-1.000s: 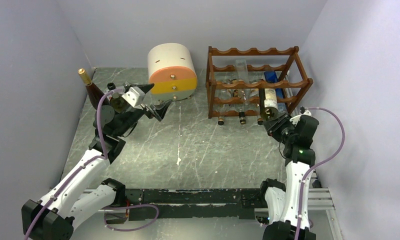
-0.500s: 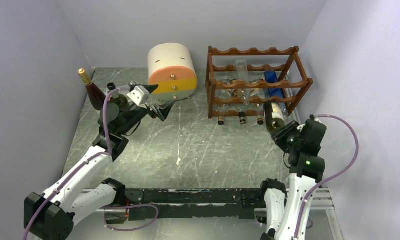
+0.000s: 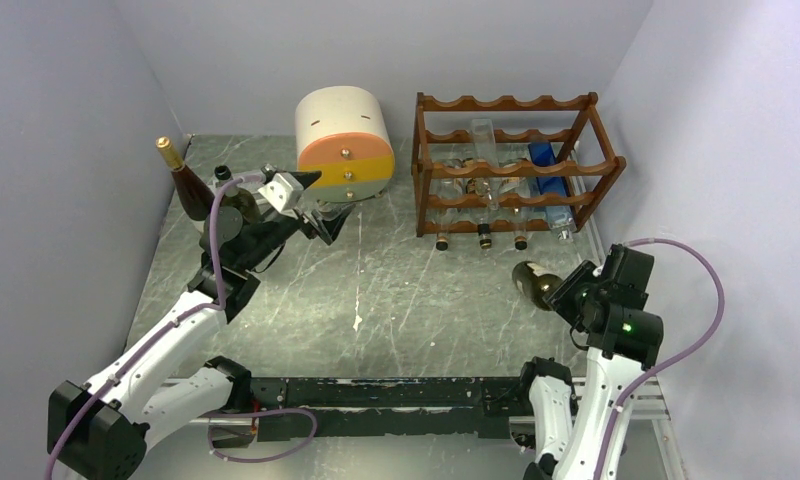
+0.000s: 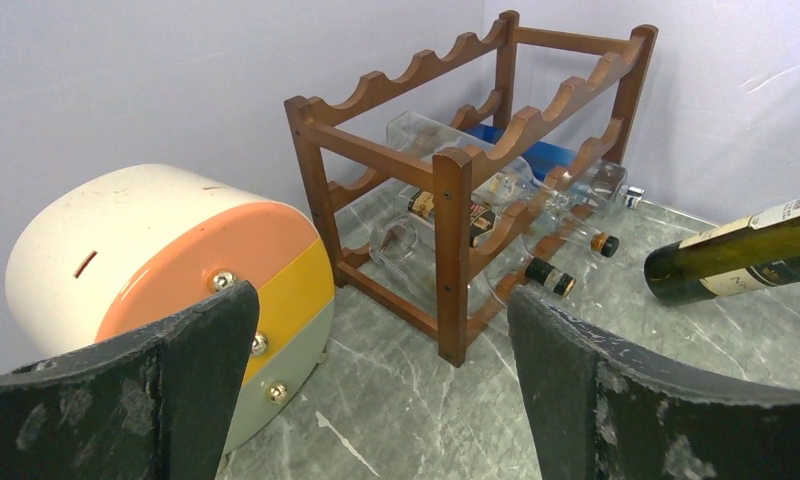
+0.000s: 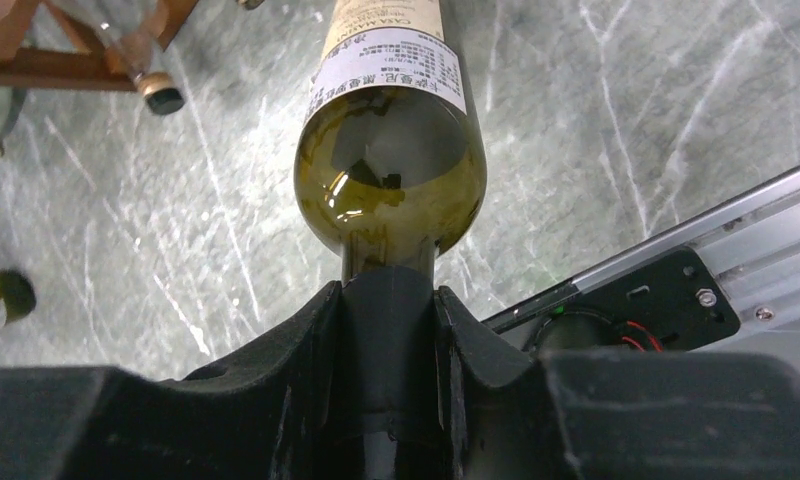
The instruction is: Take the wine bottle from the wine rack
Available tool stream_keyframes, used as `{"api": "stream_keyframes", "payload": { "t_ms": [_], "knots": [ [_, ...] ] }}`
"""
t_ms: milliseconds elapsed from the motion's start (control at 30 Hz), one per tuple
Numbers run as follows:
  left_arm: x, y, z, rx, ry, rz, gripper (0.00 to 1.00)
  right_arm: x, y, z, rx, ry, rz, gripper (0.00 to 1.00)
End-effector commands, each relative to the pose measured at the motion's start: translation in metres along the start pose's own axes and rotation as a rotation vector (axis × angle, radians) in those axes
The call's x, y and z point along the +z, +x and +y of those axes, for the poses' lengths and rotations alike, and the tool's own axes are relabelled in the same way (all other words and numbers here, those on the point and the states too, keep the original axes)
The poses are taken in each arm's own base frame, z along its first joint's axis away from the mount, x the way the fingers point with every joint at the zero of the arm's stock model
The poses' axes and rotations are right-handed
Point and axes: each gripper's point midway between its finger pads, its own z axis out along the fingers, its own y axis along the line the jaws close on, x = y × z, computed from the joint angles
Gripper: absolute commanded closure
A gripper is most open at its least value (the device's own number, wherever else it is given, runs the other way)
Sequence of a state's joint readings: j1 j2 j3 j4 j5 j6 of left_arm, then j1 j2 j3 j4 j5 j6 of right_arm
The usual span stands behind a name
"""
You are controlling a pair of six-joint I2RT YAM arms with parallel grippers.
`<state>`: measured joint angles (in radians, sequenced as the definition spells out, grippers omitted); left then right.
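The wine bottle (image 3: 532,281) is dark green glass with a pale label, and my right gripper (image 3: 568,292) is shut on its neck. It hangs roughly level over the table, in front of the wine rack (image 3: 506,103) and apart from it. In the right wrist view the bottle (image 5: 391,150) points away from the gripper (image 5: 388,300), with a corner of the rack (image 5: 36,70) at the top left. The left wrist view shows the bottle (image 4: 746,262) at the right and the rack (image 4: 454,250) behind. My left gripper (image 3: 316,203) hovers open and empty near the drawer unit.
A cream, orange and yellow drawer unit (image 3: 344,135) stands left of the rack. Clear glass bottles (image 3: 486,180) lie in the rack's lower tiers. A brown bottle (image 3: 181,175) stands upright at the back left. Walls close in on both sides; a metal rail (image 5: 676,270) runs along the near edge.
My right arm has drawn back toward the near right, pulling the wine bottle out of the rack's lower tier into the air. The left arm has shifted slightly toward the drawer unit.
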<state>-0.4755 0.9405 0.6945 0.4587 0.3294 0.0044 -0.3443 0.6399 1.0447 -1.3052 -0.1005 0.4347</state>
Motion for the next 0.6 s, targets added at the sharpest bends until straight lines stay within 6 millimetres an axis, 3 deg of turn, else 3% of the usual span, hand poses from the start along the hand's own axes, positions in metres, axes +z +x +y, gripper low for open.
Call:
{"api": "stream_keyframes", "payload": {
  "t_ms": [0,200,267,433,567],
  "knots": [
    [0.0,-0.013,-0.008,0.021,0.034,-0.04,0.02,-0.024,-0.015,0.033,-0.089,-0.158,-0.029,1.0],
    [0.002,-0.014,-0.016,0.009,0.081,-0.044,0.01,-0.047,-0.004,0.065,-0.227,-0.323,0.056,1.0],
    [0.003,-0.013,-0.023,0.001,0.114,-0.048,0.0,-0.047,0.008,0.075,-0.29,-0.381,0.124,1.0],
    [0.006,-0.01,-0.066,0.003,0.278,-0.063,0.0,-0.053,0.031,0.11,-0.4,-0.582,0.248,1.0],
    [0.01,0.004,-0.109,-0.015,0.427,-0.025,0.03,-0.052,0.04,0.134,-0.43,-0.711,0.322,1.0]
  ]
}}
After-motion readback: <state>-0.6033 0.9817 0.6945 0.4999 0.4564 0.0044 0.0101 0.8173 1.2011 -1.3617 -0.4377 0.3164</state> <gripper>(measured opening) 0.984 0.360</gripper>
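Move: The right hand already holds the wine bottle by its neck; the bottle's middle is about 5 cm ahead, 6 cm left and 6 cm below. The open left gripper it is carried towards is some 41 cm left, 15 cm ahead and 12 cm higher. The wine rack's middle is about 28 cm ahead, 9 cm left and 7 cm lower. From the left hand, the wine bottle is roughly 35 cm right, 10 cm back and 18 cm down. Leftward, about 10 cm, the right hand swings the wine bottle towards the left gripper, climbing 3 to 4 cm early on and turning some 35 degrees counter-clockwise while still pinching the neck. The left hand starts late, going right and back towards the wine bottle with a slight clockwise turn, fingers wide open. ##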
